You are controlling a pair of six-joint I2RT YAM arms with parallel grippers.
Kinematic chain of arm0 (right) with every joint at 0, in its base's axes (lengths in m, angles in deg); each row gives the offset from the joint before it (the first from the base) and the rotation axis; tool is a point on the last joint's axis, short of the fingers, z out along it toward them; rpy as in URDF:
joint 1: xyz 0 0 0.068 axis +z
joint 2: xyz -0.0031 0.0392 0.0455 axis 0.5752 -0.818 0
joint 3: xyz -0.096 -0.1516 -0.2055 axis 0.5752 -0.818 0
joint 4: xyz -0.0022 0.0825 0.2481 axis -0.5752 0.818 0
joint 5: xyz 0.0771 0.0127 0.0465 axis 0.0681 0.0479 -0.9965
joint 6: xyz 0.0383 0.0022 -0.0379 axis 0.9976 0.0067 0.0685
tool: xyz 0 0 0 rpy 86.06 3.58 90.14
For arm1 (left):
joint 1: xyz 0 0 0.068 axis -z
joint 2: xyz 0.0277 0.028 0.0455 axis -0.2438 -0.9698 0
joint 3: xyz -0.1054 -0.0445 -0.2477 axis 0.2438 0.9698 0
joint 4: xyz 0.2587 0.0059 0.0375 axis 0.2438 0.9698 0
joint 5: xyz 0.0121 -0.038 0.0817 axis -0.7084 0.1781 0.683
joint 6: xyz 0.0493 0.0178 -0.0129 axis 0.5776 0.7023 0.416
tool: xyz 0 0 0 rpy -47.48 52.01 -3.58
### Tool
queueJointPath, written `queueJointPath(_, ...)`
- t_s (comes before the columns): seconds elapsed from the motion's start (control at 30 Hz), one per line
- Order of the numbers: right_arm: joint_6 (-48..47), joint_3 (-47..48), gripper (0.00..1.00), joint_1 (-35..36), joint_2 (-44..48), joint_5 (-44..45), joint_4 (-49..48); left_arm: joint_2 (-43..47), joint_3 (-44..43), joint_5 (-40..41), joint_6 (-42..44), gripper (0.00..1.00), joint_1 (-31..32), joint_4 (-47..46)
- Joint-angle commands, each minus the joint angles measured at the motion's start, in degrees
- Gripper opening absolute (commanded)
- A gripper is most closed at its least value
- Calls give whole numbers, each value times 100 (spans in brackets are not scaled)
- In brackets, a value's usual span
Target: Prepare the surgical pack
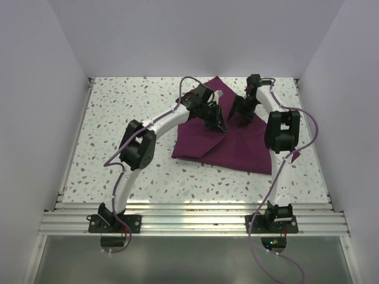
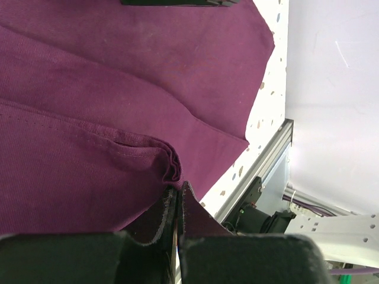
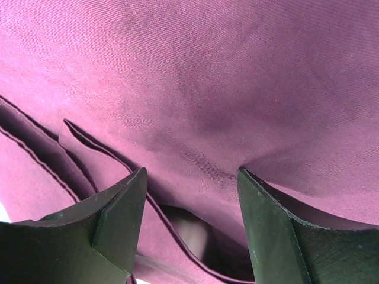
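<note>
The surgical pack (image 1: 237, 148) is a deep purple cloth, partly folded, lying right of the table's middle. My left gripper (image 1: 217, 123) is raised over its upper middle. In the left wrist view that gripper (image 2: 177, 192) is shut on a bunched fold of the cloth (image 2: 118, 89), with puckers running up from the jaws. My right gripper (image 1: 241, 115) hovers just to the right of it. In the right wrist view this gripper (image 3: 192, 177) stands open, its fingertips (image 3: 133, 189) against the cloth (image 3: 207, 71), with hemmed layers lying between and below them.
The speckled tabletop (image 1: 118, 118) has white walls on three sides. An aluminium rail (image 1: 189, 213) runs along the near edge and carries both arm bases. The left wrist view shows the rail (image 2: 266, 160) and an arm base (image 2: 260, 219) past the cloth's edge.
</note>
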Motion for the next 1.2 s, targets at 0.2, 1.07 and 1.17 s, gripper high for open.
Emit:
queueJointPath(0.2,-143,28,66,-23,-474,195,292,-315,-464,-280,-205,0,221,-392)
queueJointPath(1.07,59,231,68,-154,796,895,195,783,-209,440,1480,46,-595,424)
queueJointPath(1.17,147,-50,70,-374,1299,1397,125,1073,62,440,2043,46,-903,609)
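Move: The left hand still pinches the corner of the purple cloth's folded flap. Its laying spot on the cloth is about 5 cm to the right, 1 cm back and 9 cm below. The cloth's near-left corner lies some 20 cm left and 7 cm back, its far corner about 27 cm ahead and 2 cm left, both 9 cm lower. From the open right hand, the laying spot is roughly 8 cm back, 1 cm left and 2 cm below. Left hand lowers the flap 3 cm down-right, lets go, then withdraws about 9 cm left, forward and up. ##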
